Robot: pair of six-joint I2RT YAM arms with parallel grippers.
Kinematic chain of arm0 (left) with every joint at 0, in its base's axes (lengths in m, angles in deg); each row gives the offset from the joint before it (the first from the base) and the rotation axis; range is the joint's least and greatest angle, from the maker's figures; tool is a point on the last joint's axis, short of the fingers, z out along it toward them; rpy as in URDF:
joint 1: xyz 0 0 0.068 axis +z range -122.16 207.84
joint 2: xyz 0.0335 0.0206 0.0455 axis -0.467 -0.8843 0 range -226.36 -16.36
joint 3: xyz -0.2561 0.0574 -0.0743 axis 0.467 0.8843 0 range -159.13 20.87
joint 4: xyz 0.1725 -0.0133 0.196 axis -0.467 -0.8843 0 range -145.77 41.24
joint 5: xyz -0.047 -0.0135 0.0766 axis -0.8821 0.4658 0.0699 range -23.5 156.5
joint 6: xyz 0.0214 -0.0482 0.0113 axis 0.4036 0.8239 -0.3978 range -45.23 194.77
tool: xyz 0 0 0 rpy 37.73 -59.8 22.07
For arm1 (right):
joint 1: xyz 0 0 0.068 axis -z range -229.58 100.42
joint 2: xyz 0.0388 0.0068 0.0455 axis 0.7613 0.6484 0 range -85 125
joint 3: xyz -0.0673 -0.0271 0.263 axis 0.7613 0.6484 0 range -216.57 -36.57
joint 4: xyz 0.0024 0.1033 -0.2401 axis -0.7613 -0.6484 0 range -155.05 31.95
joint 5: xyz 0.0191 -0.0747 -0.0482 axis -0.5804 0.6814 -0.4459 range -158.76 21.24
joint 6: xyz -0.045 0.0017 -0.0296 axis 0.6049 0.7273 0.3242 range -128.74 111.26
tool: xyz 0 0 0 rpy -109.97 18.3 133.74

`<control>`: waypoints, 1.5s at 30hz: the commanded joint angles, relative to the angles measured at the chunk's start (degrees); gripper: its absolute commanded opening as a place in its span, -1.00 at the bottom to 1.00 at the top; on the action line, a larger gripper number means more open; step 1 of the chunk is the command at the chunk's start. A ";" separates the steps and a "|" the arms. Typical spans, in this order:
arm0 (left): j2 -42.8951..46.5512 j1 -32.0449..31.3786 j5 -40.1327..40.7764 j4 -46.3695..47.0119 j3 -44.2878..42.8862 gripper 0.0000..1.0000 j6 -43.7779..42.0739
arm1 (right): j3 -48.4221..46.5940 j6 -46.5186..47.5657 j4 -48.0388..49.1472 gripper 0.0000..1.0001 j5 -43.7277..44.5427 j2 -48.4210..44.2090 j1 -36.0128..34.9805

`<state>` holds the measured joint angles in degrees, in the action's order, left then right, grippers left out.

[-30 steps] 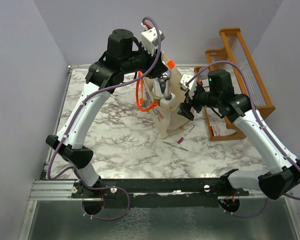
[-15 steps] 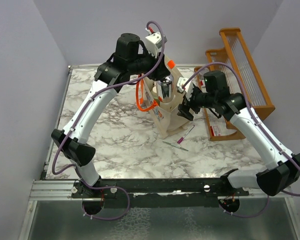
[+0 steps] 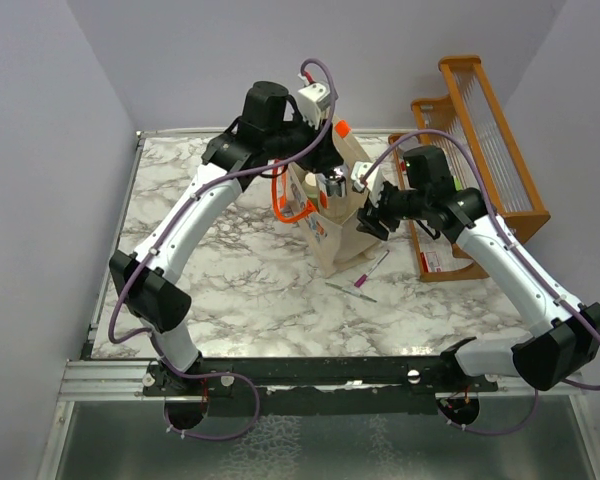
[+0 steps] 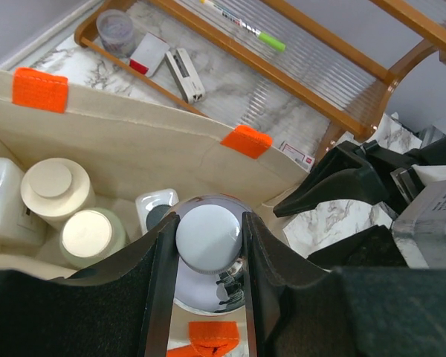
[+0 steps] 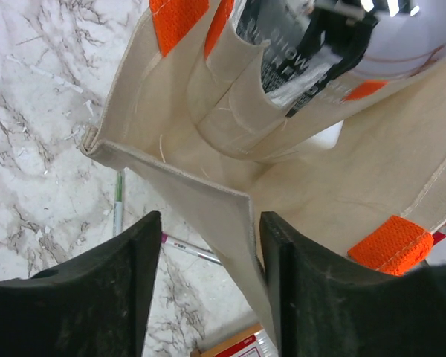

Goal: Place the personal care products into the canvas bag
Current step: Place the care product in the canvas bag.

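The canvas bag stands upright mid-table, its orange tabs on the rim. My left gripper is shut on the short bottle's chrome cap, holding it in the bag's mouth. Inside the bag stand a beige-capped bottle, a cream-capped olive one and two white ones with dark caps. My right gripper is open and straddles the bag's near wall; the canvas lies against one finger, with a gap to the other.
An orange wooden slatted rack stands right of the bag, with small items under it. A pink-tipped pen and a green pen lie on the marble in front of the bag.
The left arm has swung right and down, bringing the chrome-capped bottle lower into the bag's mouth. The right gripper's jaws have narrowed around the bag's wall.
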<state>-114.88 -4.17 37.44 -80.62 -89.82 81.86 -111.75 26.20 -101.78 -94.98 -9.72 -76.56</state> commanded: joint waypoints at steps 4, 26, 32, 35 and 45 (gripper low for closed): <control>3.77 -0.63 -5.66 11.86 2.07 -1.00 4.74 | 0.24 1.31 -1.35 -0.14 -0.92 -0.75 0.18; 4.24 -2.08 -8.17 15.06 8.12 -1.00 2.55 | -2.31 1.25 -3.77 -0.81 -0.65 -1.29 0.26; 4.32 -2.90 -8.49 15.85 10.29 -1.00 -0.05 | -2.79 1.27 -4.31 -0.98 -0.63 -1.50 0.26; 4.35 -3.28 -8.48 16.26 11.62 -1.00 -1.35 | -3.09 1.10 -4.26 -0.98 -0.76 -1.50 0.26; 3.93 -3.72 -8.64 18.81 15.02 -1.00 -4.53 | -3.05 0.70 -3.79 -0.98 -1.19 -1.98 0.29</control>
<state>-114.83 -7.50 32.41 -70.15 -74.59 78.73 -113.12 27.60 -104.73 -94.94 -9.80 -76.45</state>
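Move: From my left hand, which holds the care product by its white cap, the empty near end of the canvas bag lies about 5 cm back, 5 cm right and some 25 cm below. At bottle height, around 27 cm down, the white bottle stands about 2 cm forward and 1 cm right, the green bottle about 4 cm forward and 4 cm left. The bag's near-right rim is already between my right fingers, about 1 cm left of the hand point. I shut my right fingers and pinch the canvas rim, keeping that hand almost still. Meanwhile my left hand, still gripping the cap, lowers the care product about 7.5 cm into the near end of the bag, halting briefly after the first 2 cm, and eases some 3 cm right and 2 cm back with a slight clockwise turn, about 10 degrees. ##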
